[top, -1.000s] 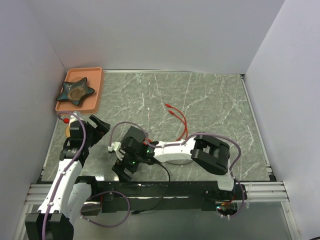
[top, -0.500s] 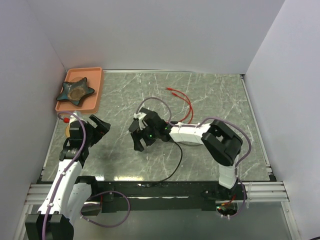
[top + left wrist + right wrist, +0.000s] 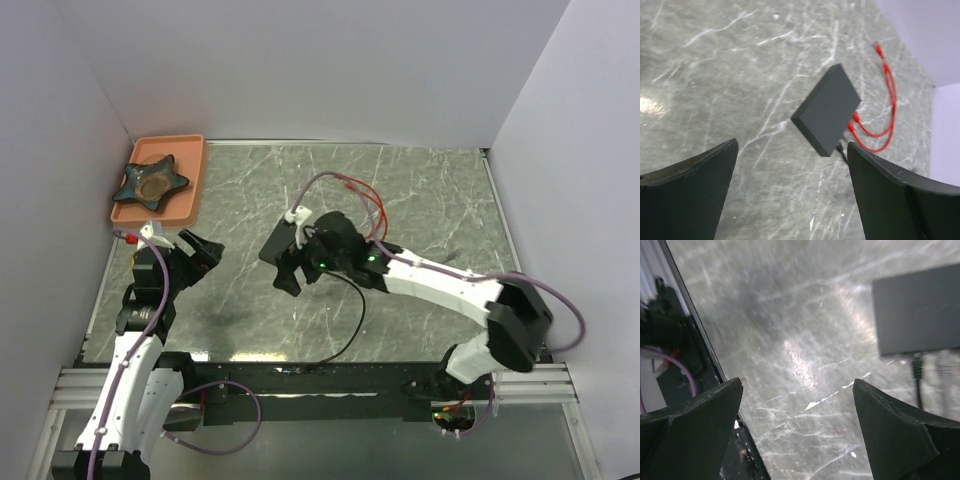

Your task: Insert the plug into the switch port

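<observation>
The flat black box point(image 3: 827, 110) lies on the marble table, and its switch port is too small to make out. A black cable point(image 3: 915, 367) enters one of its edges. A red cable point(image 3: 887, 95) with plug ends curls just beyond the box, two red ends point(image 3: 854, 120) close to its edge. From above, the red cable point(image 3: 368, 200) shows past my right arm. My left gripper point(image 3: 792, 150) point(image 3: 196, 256) is open and empty, short of the box. My right gripper point(image 3: 797, 385) point(image 3: 292, 262) is open over bare table, with the box point(image 3: 917, 310) ahead and to its right.
An orange tray point(image 3: 193, 180) holding a dark star-shaped dish point(image 3: 152, 182) stands at the far left corner. White walls close in three sides. The black cable point(image 3: 360, 310) trails to the near rail point(image 3: 330, 375). My right forearm point(image 3: 440, 285) stretches across the middle.
My right arm has swung from the near edge out toward the middle of the table. The red cable has shifted toward the far side. The left arm has barely moved.
</observation>
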Controlling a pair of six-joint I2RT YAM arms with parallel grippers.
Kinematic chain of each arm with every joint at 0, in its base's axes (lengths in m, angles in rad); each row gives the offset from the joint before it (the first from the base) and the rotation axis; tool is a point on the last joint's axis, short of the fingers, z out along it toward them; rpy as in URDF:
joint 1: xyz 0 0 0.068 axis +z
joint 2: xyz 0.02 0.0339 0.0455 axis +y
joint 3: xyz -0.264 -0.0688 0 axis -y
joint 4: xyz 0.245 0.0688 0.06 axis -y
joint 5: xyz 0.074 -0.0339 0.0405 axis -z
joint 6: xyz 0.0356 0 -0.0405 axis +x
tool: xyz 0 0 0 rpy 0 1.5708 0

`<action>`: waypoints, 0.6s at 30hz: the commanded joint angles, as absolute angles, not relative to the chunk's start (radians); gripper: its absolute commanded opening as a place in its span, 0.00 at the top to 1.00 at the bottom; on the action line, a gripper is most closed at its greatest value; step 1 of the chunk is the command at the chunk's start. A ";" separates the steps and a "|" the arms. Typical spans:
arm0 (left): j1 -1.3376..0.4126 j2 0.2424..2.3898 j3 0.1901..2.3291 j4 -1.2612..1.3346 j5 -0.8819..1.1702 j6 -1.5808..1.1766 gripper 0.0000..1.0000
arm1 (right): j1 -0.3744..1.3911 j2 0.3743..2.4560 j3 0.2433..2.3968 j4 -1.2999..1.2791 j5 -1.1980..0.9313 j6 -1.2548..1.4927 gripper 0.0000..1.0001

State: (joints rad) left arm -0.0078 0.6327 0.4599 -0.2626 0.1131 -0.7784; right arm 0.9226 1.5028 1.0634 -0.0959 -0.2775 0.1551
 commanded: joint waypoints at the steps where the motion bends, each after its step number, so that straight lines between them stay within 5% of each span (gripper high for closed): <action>1: -0.003 0.598 0.460 -0.180 0.208 -0.755 0.04 | 0.923 1.332 1.025 -0.109 -0.181 0.124 0.01; 10: -0.003 0.552 0.451 -0.140 0.284 -0.745 0.04 | 0.923 0.955 0.904 -0.121 0.023 0.081 0.01; 18: -0.003 0.454 0.448 -0.160 0.238 -0.762 0.04 | 0.920 0.851 0.867 -0.204 0.162 0.060 0.01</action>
State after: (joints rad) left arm -0.0078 0.5014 0.4465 -0.1867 0.2459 -0.7609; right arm 0.9222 0.8757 0.8837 -0.1608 0.0551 0.0776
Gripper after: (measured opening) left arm 0.963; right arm 0.993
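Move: The switch's middle lies some 10 cm ahead of the open right hand, about 1 cm to its left, and 14 cm below. The black plug at its port side is roughly 5 cm ahead of the hand and 3 cm to its right. The pair of red plugs is about 10 cm ahead and 6 cm right, both at much the same depth. From the left hand the switch is about 6 cm ahead, 15 cm right and 13 cm below. Up and to its right, the empty right hand backs away from the switch and its plugs, rising about 13 cm while shifting some 12 cm right and easing off at the end; its fingers stay wide open, swinging clockwise to point more forward and lifting nearer level. The left hand, also open, rises about 4.5 cm with a small drift right, its fingertips tilting up. ##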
